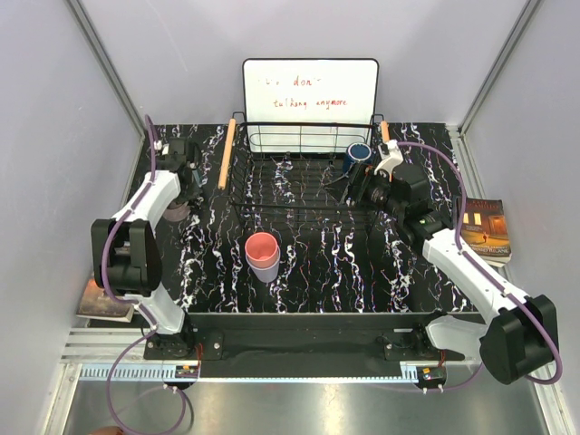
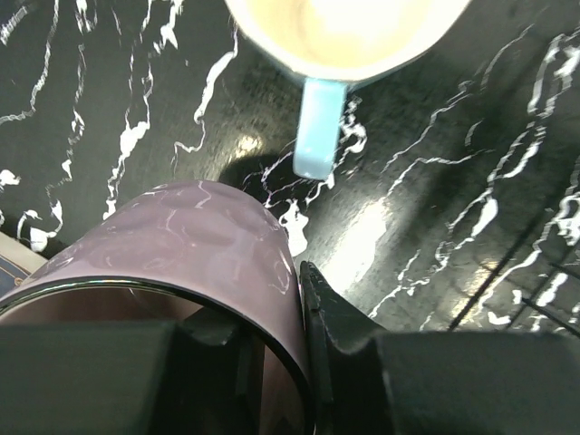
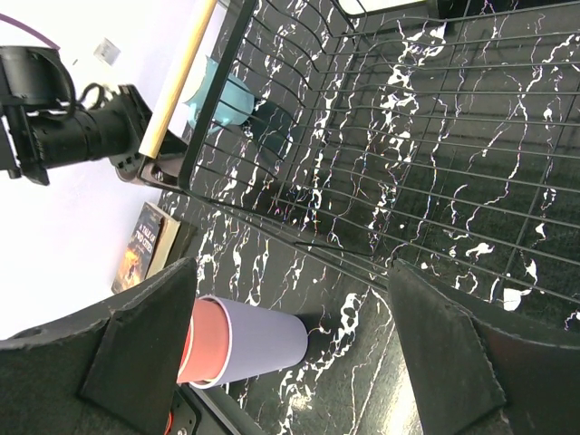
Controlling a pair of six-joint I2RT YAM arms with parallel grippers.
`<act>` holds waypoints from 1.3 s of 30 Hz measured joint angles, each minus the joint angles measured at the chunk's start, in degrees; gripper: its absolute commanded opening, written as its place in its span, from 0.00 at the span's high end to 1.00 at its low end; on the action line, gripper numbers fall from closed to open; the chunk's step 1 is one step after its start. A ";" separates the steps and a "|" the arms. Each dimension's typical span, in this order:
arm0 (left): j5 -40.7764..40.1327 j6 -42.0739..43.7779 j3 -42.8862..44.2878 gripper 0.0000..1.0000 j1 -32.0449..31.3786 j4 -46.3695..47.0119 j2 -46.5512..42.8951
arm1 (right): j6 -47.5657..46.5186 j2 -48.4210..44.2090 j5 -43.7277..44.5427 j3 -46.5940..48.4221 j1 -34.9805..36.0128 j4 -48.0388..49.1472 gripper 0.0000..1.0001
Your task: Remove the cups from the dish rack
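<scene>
The black wire dish rack (image 1: 299,181) stands at the back centre, and a dark navy cup (image 1: 358,154) sits at its right end. My right gripper (image 1: 360,187) hovers open over the rack's right side, just in front of that cup; in the right wrist view it (image 3: 290,281) holds nothing. On the table in front of the rack, a salmon pink cup (image 1: 261,246) is nested in a lavender cup (image 3: 272,340). My left gripper (image 2: 276,335) is shut on the wall of the mauve cup (image 2: 190,240), low over the table left of the rack. A light blue cup (image 2: 349,32) with a cream inside stands just beyond it.
A white board (image 1: 310,91) with writing leans behind the rack. One book (image 1: 487,231) lies at the table's right edge and another book (image 1: 102,304) off its left front corner. The rack's wooden handles (image 1: 226,154) stick up along its two short sides.
</scene>
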 measured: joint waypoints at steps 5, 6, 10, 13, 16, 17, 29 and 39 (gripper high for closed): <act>0.87 -0.07 -2.73 1.00 0.90 1.81 0.15 | 0.00 0.66 -0.02 -0.11 0.00 0.55 0.07; 1.25 -0.09 -3.15 1.00 1.11 2.05 0.31 | 0.00 0.87 -0.04 -0.15 0.00 0.72 0.07; 3.28 -0.44 -3.50 1.00 2.16 3.21 2.51 | 0.09 1.62 -0.11 -0.33 0.00 1.16 0.07; 5.64 -1.42 -3.58 1.00 3.26 4.61 4.63 | 0.11 1.77 -0.11 -0.35 0.00 1.16 0.07; 7.37 -2.08 -4.15 1.00 3.74 6.01 6.01 | 0.09 1.77 -0.11 -0.35 0.00 1.16 0.07; 7.67 -2.21 -4.28 1.00 3.82 6.36 6.32 | 0.09 1.77 -0.11 -0.35 0.00 1.16 0.07; 9.60 -2.93 -5.33 1.00 4.24 9.46 8.35 | 0.09 2.75 -0.09 -0.35 0.00 1.18 0.07; 9.64 -2.95 -5.35 0.83 4.63 10.03 8.57 | 0.09 3.23 -0.09 -0.44 0.00 1.14 0.07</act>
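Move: The left hand grips the mauve cup by its rim; its bare landing spot on the counter lies about 15 cm below, some 3 cm back and 2 cm left. The blue cup stands roughly 7 cm straight ahead and 10 cm lower, handle towards the hand; the coral-and-purple stack is about 19 cm right, 15 cm back and 9 cm lower. From the idle right hand, the landing spot is some 42 cm left, 3 cm ahead and 29 cm down. Keeping its pinch on the rim, the left hand lowers the mauve cup almost straight down, some 7.5 cm, to the bare counter just on the near side of the blue cup, quick for the first 6 cm and then easing to a stop. On the way the wrist rolls about 10 degrees, its left side dipping, and the fingers stay closed on the rim beside the blue cup's handle, while the open, empty right hand only sinks about 2 cm. ##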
